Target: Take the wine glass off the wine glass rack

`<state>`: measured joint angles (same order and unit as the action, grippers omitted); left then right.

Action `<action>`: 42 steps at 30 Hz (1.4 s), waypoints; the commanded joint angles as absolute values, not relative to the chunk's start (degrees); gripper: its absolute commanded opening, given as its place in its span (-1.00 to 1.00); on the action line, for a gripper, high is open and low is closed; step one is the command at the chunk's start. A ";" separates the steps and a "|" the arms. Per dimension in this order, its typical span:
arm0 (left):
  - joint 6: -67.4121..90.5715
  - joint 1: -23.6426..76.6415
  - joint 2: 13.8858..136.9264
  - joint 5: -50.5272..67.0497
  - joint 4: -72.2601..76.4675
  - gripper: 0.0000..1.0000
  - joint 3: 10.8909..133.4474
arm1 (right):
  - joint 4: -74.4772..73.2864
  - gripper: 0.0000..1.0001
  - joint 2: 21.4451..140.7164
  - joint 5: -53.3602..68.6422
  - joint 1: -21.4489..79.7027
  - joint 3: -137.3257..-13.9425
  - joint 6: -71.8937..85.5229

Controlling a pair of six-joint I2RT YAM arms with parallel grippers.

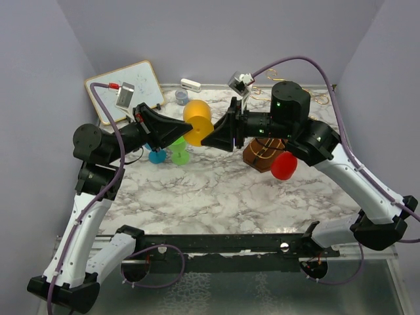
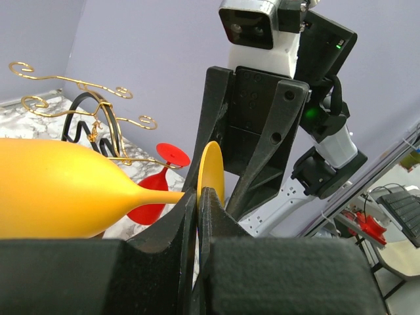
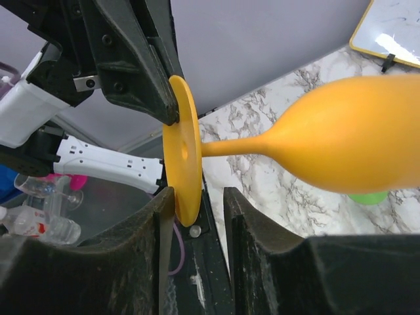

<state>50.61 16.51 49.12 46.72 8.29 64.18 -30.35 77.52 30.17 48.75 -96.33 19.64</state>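
A yellow wine glass [image 1: 197, 121] lies on its side in the air between the two arms, away from the wine glass rack [image 1: 262, 156]. My left gripper [image 2: 199, 197] is shut on the edge of the glass's round foot [image 2: 211, 170]. My right gripper [image 3: 200, 197] is open around the opposite edge of that foot [image 3: 182, 151]. Its left finger sits close against the disc and its right finger stands apart from it. A red wine glass [image 2: 157, 190] hangs bowl-down on the gold wire rack [image 2: 98, 105].
A green glass [image 1: 178, 154] and a blue glass [image 1: 156, 156] stand on the marble table under the left arm. At the back lie a whiteboard [image 1: 125, 88], a white eraser [image 1: 190, 84] and a small jar [image 1: 181, 97]. Walls close in on both sides.
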 commanded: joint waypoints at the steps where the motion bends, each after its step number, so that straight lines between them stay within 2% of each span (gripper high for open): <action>1: 50.20 16.68 48.51 48.77 9.44 -1.00 63.73 | -27.99 -0.36 78.71 33.18 48.71 -98.52 19.78; 5: 49.97 16.70 48.58 48.88 9.46 -1.00 63.21 | -28.32 -0.65 79.65 34.32 48.70 -99.05 19.55; 8: 49.75 16.63 48.52 48.98 9.16 -1.00 63.29 | -28.69 -0.95 80.27 34.40 48.69 -99.23 19.11; 10: 48.46 16.69 48.52 48.05 7.02 -1.00 63.87 | -29.10 -0.98 80.33 33.70 48.69 -98.96 18.50; 12: 45.48 16.70 48.67 44.41 0.98 -0.51 65.65 | -29.88 -0.98 80.05 31.66 48.71 -98.20 17.10; 14: 42.67 16.70 49.13 38.51 -8.94 -0.15 68.34 | -31.19 -0.98 79.21 28.31 48.70 -96.90 14.63; 15: 41.83 16.69 49.53 34.19 -14.16 -0.04 69.87 | -31.88 -0.98 78.46 25.78 48.76 -96.19 12.83; 18: 41.34 16.67 50.47 23.90 -26.09 0.11 73.75 | -33.02 -0.98 76.30 16.69 48.78 -92.90 6.87; 21: 43.52 16.63 50.07 20.33 -31.14 0.14 74.47 | -30.98 -0.98 73.66 9.91 48.85 -87.76 0.19; 25: 49.95 16.70 47.98 22.42 -32.11 0.14 71.75 | -23.18 -0.98 69.48 2.48 50.29 -78.65 -8.37; 30: 58.63 16.68 47.28 25.63 -35.14 0.14 68.56 | -9.88 -0.98 66.27 -5.73 58.64 -69.20 -24.21; 35: 66.02 16.63 44.81 26.44 -34.51 0.13 65.22 | 4.19 -0.98 66.81 -12.66 67.58 -61.32 -39.70; 42: 70.75 16.62 41.94 28.45 -33.19 0.12 62.01 | 14.14 -0.98 70.53 -20.01 71.64 -58.10 -48.63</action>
<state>65.34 16.62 44.01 25.74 -34.76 63.35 1.58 68.82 -11.62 69.56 -59.24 -38.39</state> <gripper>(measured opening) 0.562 0.026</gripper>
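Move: The yellow wine glass lies with its bowl pointing forward, its foot pinched by the left hand; its middle is about 7 cm ahead of that hand, 3 cm right and 3 cm lower. From the right hand the glass's middle is about 8 cm ahead, 3 cm left, roughly level. The green glass stands 15 cm ahead of the left hand, 7 cm left, the blue one 9 cm farther left, both over 30 cm lower. The rack is about 16 cm ahead of the right hand, 23 cm right, 22 cm lower. The foot of the yellow glass is pinched by the right fingers closing on its rim as that hand edges barely left; only then do the left fingers open and draw off leftward. Both hands swing forward about 5 cm and sink, then ease partly back, ending some 11 cm lower; the right veers right and returns, rolling about 60 degrees to tip the bowl up, while the left rolls its forward side down. ##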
